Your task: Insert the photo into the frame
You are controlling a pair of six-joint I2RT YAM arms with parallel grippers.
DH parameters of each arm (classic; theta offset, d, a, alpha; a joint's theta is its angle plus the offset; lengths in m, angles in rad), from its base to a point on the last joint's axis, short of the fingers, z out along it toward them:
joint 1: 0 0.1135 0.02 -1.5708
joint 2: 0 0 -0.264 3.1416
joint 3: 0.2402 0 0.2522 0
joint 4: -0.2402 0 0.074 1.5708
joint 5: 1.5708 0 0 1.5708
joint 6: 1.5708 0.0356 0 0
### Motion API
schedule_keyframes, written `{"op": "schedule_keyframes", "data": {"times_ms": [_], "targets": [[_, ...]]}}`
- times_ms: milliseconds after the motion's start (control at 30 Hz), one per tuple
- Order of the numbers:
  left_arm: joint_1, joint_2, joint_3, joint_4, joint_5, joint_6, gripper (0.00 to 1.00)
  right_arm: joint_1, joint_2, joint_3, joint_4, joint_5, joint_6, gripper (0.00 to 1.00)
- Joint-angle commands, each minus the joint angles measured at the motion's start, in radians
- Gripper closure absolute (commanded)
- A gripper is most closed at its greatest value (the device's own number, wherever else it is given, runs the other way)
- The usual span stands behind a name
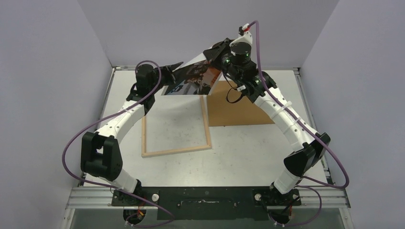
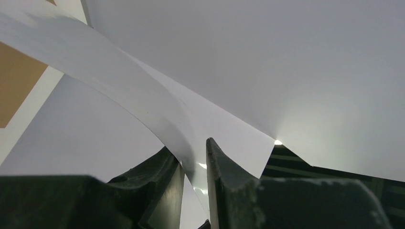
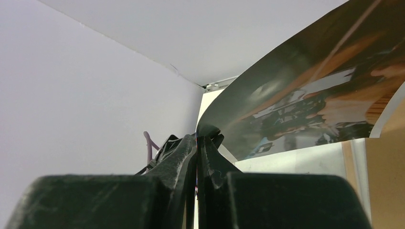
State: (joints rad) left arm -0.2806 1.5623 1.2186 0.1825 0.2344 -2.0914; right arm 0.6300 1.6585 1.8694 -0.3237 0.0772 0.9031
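The photo (image 1: 196, 78) hangs curled in the air over the far end of the table, its dark printed side facing up. My right gripper (image 1: 213, 53) is shut on its upper right corner; in the right wrist view the fingers (image 3: 197, 136) pinch the sheet, and the print (image 3: 310, 95) bows away to the right. My left gripper (image 1: 173, 68) is at the photo's left edge. In the left wrist view the white back of the photo (image 2: 191, 119) passes between its fingers (image 2: 186, 144), with a gap still showing. The frame (image 1: 176, 151) lies flat below, pale wood side up.
A plain brown backing board (image 1: 239, 107) lies on the table right of the frame, partly under the right arm; it also shows in the left wrist view (image 2: 14, 81). Grey walls close in the back and sides.
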Motion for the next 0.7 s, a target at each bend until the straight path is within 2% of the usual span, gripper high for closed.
{"op": "schedule_keyframes", "data": {"times_ms": [0, 400, 467, 500, 567, 667], "targets": [[0.000, 0.016, 0.064, 0.065, -0.036, -0.075, 0.81, 0.004, -0.070, -0.013, 0.054, -0.032, 0.008, 1.00], [-0.001, 0.025, 0.070, 0.078, -0.060, -0.075, 1.00, -0.008, -0.103, -0.074, 0.069, -0.039, 0.019, 0.99], [-0.001, 0.022, 0.065, 0.076, -0.066, -0.071, 1.00, -0.013, -0.112, -0.092, 0.067, -0.032, 0.025, 0.87], [-0.002, 0.020, 0.063, 0.072, -0.071, -0.066, 1.00, -0.015, -0.117, -0.103, 0.068, -0.027, 0.030, 0.74], [-0.002, 0.015, 0.055, 0.061, -0.081, -0.062, 1.00, -0.017, -0.132, -0.129, 0.070, -0.015, 0.034, 0.58], [-0.002, 0.016, 0.053, 0.061, -0.095, -0.054, 1.00, -0.018, -0.160, -0.170, 0.084, 0.007, 0.029, 0.42]]}}
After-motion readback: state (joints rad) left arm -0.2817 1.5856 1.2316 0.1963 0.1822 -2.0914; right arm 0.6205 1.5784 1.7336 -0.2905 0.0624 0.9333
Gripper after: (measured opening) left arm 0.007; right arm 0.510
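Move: Between the left hand's partly open fingers passes one edge of the photo, whose middle lies about 10 cm to the right, 1 cm ahead and 2 cm above. From that hand the empty frame is some 4 cm back, 3 cm left and 32 cm down, the brown board 5 cm ahead, 30 cm right and as low. From the right hand, still pinching the photo, the photo's middle is roughly 7 cm ahead, 1 cm left and 8 cm below. Closing fully on the photo's edge, the left hand pinches it while creeping about 1 cm forward. The right hand keeps its pinch, easing slightly back, until the left is shut; then it opens its fingers to about half, lets the photo go and backs off down, back and to the right, some 2 cm in all. ##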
